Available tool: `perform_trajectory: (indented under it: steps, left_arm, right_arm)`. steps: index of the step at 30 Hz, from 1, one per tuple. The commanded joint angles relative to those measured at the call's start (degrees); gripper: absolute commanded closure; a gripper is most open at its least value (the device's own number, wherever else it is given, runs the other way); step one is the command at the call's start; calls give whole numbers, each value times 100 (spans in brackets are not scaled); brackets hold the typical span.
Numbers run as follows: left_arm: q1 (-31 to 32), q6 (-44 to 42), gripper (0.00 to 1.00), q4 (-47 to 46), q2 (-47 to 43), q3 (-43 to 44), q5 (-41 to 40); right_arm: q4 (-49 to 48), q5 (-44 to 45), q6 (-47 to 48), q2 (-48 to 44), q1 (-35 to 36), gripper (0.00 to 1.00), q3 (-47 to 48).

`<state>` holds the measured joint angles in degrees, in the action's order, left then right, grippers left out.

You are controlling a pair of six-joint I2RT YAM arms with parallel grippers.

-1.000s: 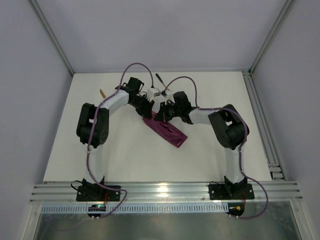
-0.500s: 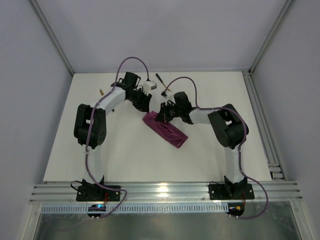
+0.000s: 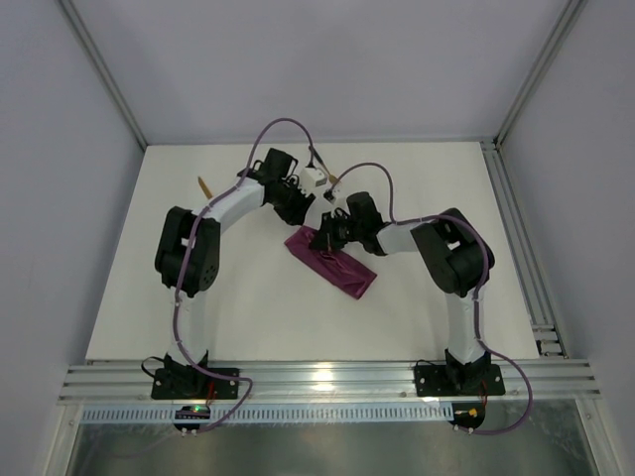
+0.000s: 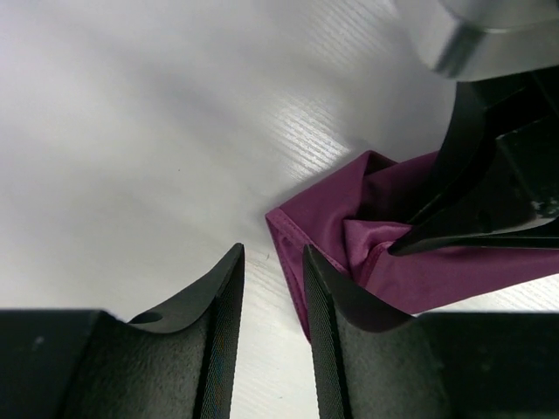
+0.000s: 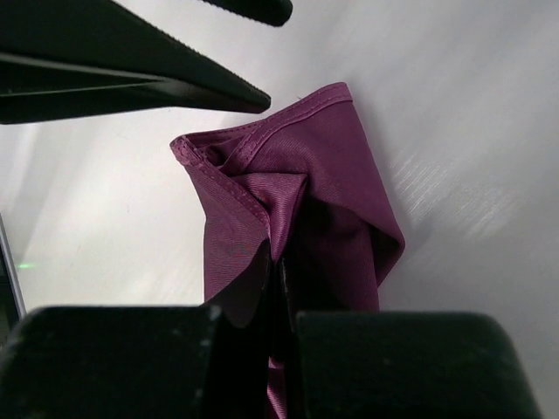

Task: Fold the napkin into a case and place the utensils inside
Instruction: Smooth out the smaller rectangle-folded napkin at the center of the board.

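Note:
The magenta napkin [image 3: 335, 264] lies folded into a long narrow strip at mid-table. My right gripper [image 5: 278, 262] is shut on a raised fold at the strip's far end [image 4: 367, 236]. The cloth [image 5: 323, 175] bunches up between its fingers. My left gripper [image 4: 272, 262] hovers open just beside that same end, with the napkin's edge showing in its gap. In the top view it sits at the napkin's far corner [image 3: 303, 210]. One utensil [image 3: 203, 185] lies at the far left. The other utensil [image 3: 332, 179] lies behind the grippers, partly hidden by a cable.
Both arms meet over the middle of the white table [image 3: 149, 297]. Purple cables [image 3: 288, 127] arc above the wrists. An aluminium rail [image 3: 521, 248] runs along the right edge and grey walls close off the back and sides.
My left gripper swung out to the back left, then came back in next to the napkin's far end, its jaws a little wider. The right gripper kept its pinch, and the strip shifted slightly.

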<state>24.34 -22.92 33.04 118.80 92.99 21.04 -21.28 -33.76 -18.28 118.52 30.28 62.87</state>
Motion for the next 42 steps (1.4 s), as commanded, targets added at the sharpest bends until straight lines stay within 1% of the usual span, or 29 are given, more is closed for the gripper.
perform_trajectory:
  steps: [1,4,7,8,11,16,19,21,22,23,24,27,29,31,35,36,37,38,40,42]
  left_arm:
    - [18,-177,65,132,73,115,67]
    - [150,-423,62,186,-94,-342,85]
    - [282,-564,60,-51,-269,-720,-170]
    - [308,-573,60,-104,-287,-773,-309]
    - [414,-643,59,-122,-261,-826,-320]
    - [475,-784,58,290,-340,-905,172]
    - [423,-671,57,152,-638,-1063,-64]
    - [239,-268,57,89,-692,-959,31]
    - [12,-118,57,98,-701,-802,136]
    - [-121,205,57,89,-709,-722,233]
    - [-253,330,57,98,-701,-634,539]
    - [-693,507,57,98,-771,-484,980]
    - [-851,420,57,106,-867,-519,1314]
    - [-852,52,56,220,-1017,-598,1542]
    - [-825,-686,49,720,-1114,-756,1939]
    - [-799,-949,48,800,-1088,-817,1913]
    - [-738,-1038,47,844,-1079,-844,1817]
    - [-703,-1083,41,827,-1052,-887,1773]
    - [-589,-1145,39,705,-1008,-984,1641]
    - [-483,-1092,39,407,-956,-1011,1246]
  right_arm:
    - [-34,264,-297,-285,127,96,-345]
    - [-96,335,-492,-347,153,96,-486]
    - [-184,344,-703,-347,145,96,-496]
    - [-45,344,-712,-338,145,96,-452]
    - [333,379,-782,-268,145,96,-206]
    - [493,326,-1080,-207,110,96,-109]
    - [511,274,-1256,-215,66,96,-152]
    - [493,256,-1257,-250,57,96,-196]
    - [458,186,-1239,-285,57,96,-196]
    - [432,151,-1230,-312,65,96,-188]
    - [405,98,-1213,-321,57,96,-161]
    - [457,-52,-1125,-312,57,96,14]
    - [537,-96,-1081,-321,30,96,76]
    - [546,-148,-1081,-312,-5,96,155]
    - [616,-280,-1055,-268,-84,96,304]
    - [642,-333,-1054,-242,-93,96,322]
    - [651,-351,-1028,-233,-93,96,348]
    - [677,-377,-1002,-215,-110,96,409]
    - [800,-377,-949,-189,-128,95,489]
    - [966,-386,-826,-163,-119,94,612]
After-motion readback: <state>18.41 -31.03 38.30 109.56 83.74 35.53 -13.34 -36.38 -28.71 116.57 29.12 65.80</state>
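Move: The right fingers already pinch a fold of the napkin; the napkin's middle is about 5 cm back and 2 cm right of that hand, some 2 cm below. From the left hand, the napkin's far-left end lies about 4 cm back, level sideways and 5 cm below, its middle 10 cm back and 8 cm right. The fork is roughly 14 cm ahead and 7 cm right of the left hand, the knife 6 cm ahead and 20 cm left. Still pinching the fold, the right hand draws it back about 3 cm, tipping down some 13 degrees, then returns most of the way forward while rising 2 cm. The left hand dips back and down 3 cm by the napkin's far-left end, goes on back, then climbs about 6 cm and swings left and forward, finally coming back right and back as its fingers open wider. ##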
